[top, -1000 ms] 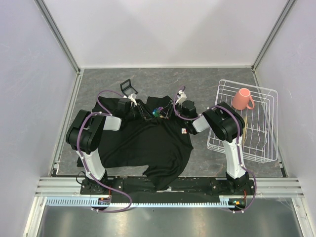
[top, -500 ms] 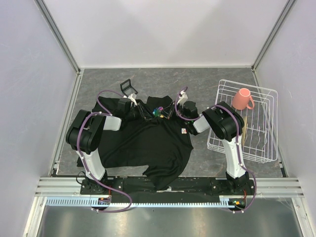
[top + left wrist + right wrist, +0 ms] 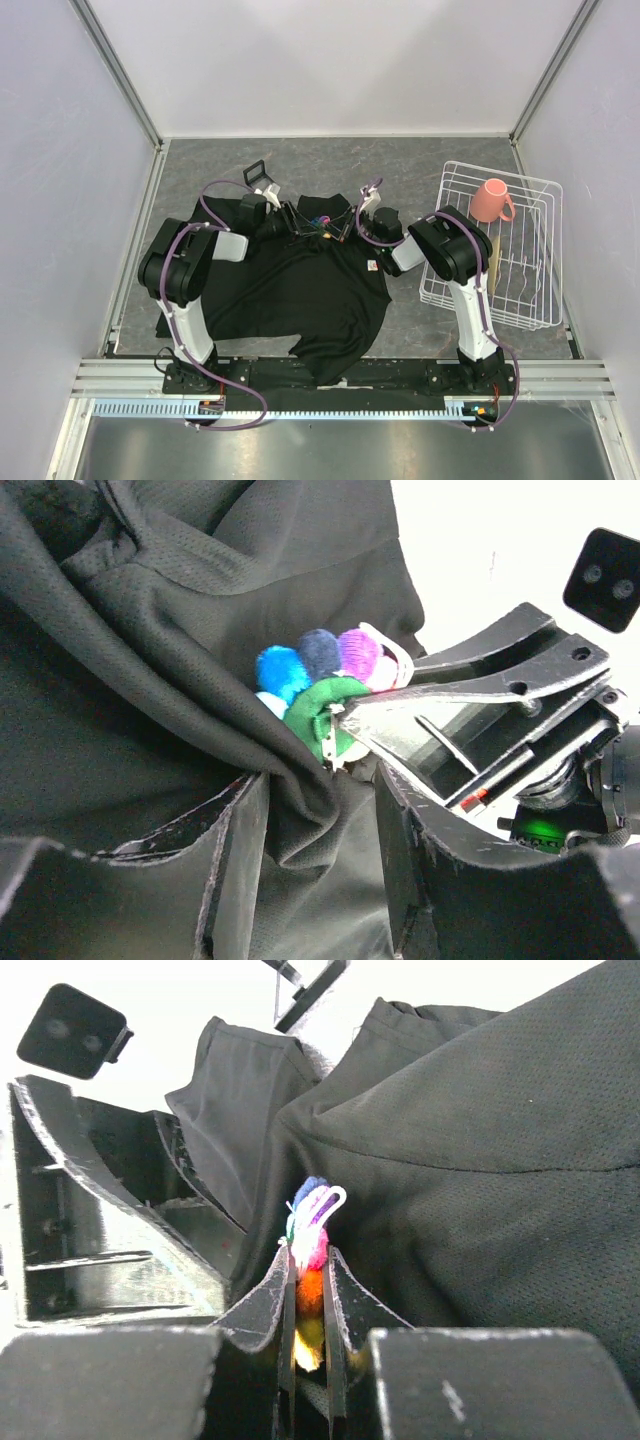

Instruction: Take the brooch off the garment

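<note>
The black garment (image 3: 300,290) lies spread on the table between the arms, bunched up near its collar. The many-coloured brooch (image 3: 322,220) sits on that bunched part. My right gripper (image 3: 310,1260) is shut on the brooch (image 3: 312,1250), whose pink, orange and yellow tufts show between its fingers. In the left wrist view the brooch (image 3: 320,680) is still against the cloth (image 3: 150,680). My left gripper (image 3: 320,790) stands open, a loose fold of the garment lying between its fingers without being pinched. The two grippers face each other closely, with the left gripper (image 3: 290,218) to the left of the brooch.
A white wire rack (image 3: 520,265) stands at the right with a pink cup (image 3: 490,200) in it. A small black frame-like object (image 3: 258,173) lies behind the left gripper. The garment's white-and-red label (image 3: 372,265) is near the right arm.
My right gripper has closed on the brooch. My left gripper has opened and let go of the fold of cloth it was pinching, shifting slightly up and toward the brooch.
</note>
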You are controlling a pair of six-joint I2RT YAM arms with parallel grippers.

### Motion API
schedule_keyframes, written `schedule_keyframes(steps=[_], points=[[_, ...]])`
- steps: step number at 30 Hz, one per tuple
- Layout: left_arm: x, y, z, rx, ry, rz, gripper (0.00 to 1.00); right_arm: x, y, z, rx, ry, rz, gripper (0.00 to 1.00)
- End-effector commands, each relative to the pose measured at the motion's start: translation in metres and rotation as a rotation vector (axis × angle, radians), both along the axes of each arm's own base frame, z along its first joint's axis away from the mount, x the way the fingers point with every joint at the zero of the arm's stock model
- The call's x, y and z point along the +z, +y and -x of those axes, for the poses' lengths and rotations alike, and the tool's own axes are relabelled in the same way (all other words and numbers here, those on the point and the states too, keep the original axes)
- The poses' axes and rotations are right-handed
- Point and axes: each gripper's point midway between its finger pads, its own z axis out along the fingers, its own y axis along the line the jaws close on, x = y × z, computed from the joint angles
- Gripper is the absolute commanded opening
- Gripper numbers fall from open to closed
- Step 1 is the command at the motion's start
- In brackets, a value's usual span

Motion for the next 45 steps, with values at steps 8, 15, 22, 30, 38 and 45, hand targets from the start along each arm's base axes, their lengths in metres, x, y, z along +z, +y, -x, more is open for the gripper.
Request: schedule_keyframes(steps=[8, 15, 22, 30, 38, 45], points=[[0.003, -0.002, -0.01, 0.018, -0.025, 0.023, 0.49, 0.021, 0.003, 0.007, 0.036, -0.075, -0.105, 0.0], [-0.005, 0.0, -0.011, 0.025, -0.007, 0.009, 0.52, 0.029, 0.004, 0.01, 0.055, -0.096, -0.138, 0.0], [-0.007, 0.001, -0.012, 0.024, 0.0, 0.015, 0.55, 0.032, 0.007, 0.014, 0.076, -0.103, -0.163, 0.0], [-0.011, 0.004, -0.01, 0.016, 0.016, 0.063, 0.5, 0.039, 0.008, 0.019, 0.097, -0.122, -0.202, 0.0], [-0.013, -0.001, -0.007, -0.022, 0.023, 0.11, 0.35, 0.044, 0.009, 0.021, 0.109, -0.141, -0.217, 0.0], [-0.014, 0.001, -0.007, -0.017, 0.019, 0.087, 0.21, 0.05, 0.011, 0.021, 0.113, -0.16, -0.245, 0.0]])
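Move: The garment's fold beside the brooch lies just under the left hand's open fingertips, about 1 cm farther out, 1 cm right and 2 cm down. The brooch is some 2 cm ahead and 5 cm right of that hand, level with it; the black stand is about 13 cm ahead, 9 cm left and 4 cm below. The right fingers already hold the brooch, its middle 1 cm forward and 1 cm left of them; the white tag lies roughly 7 cm back, 8 cm right and 4 cm below that hand. The fold of garment next to the brooch is taken between the left fingers: that hand sinks onto it by about 1.5 cm, rolls some 5 degrees with its left side dipping, then closes to pinch the cloth. The right hand keeps its pinch on the brooch, rises about 1 cm and comes down again while easing back about 1.5 cm, its left side rolling up slightly. ##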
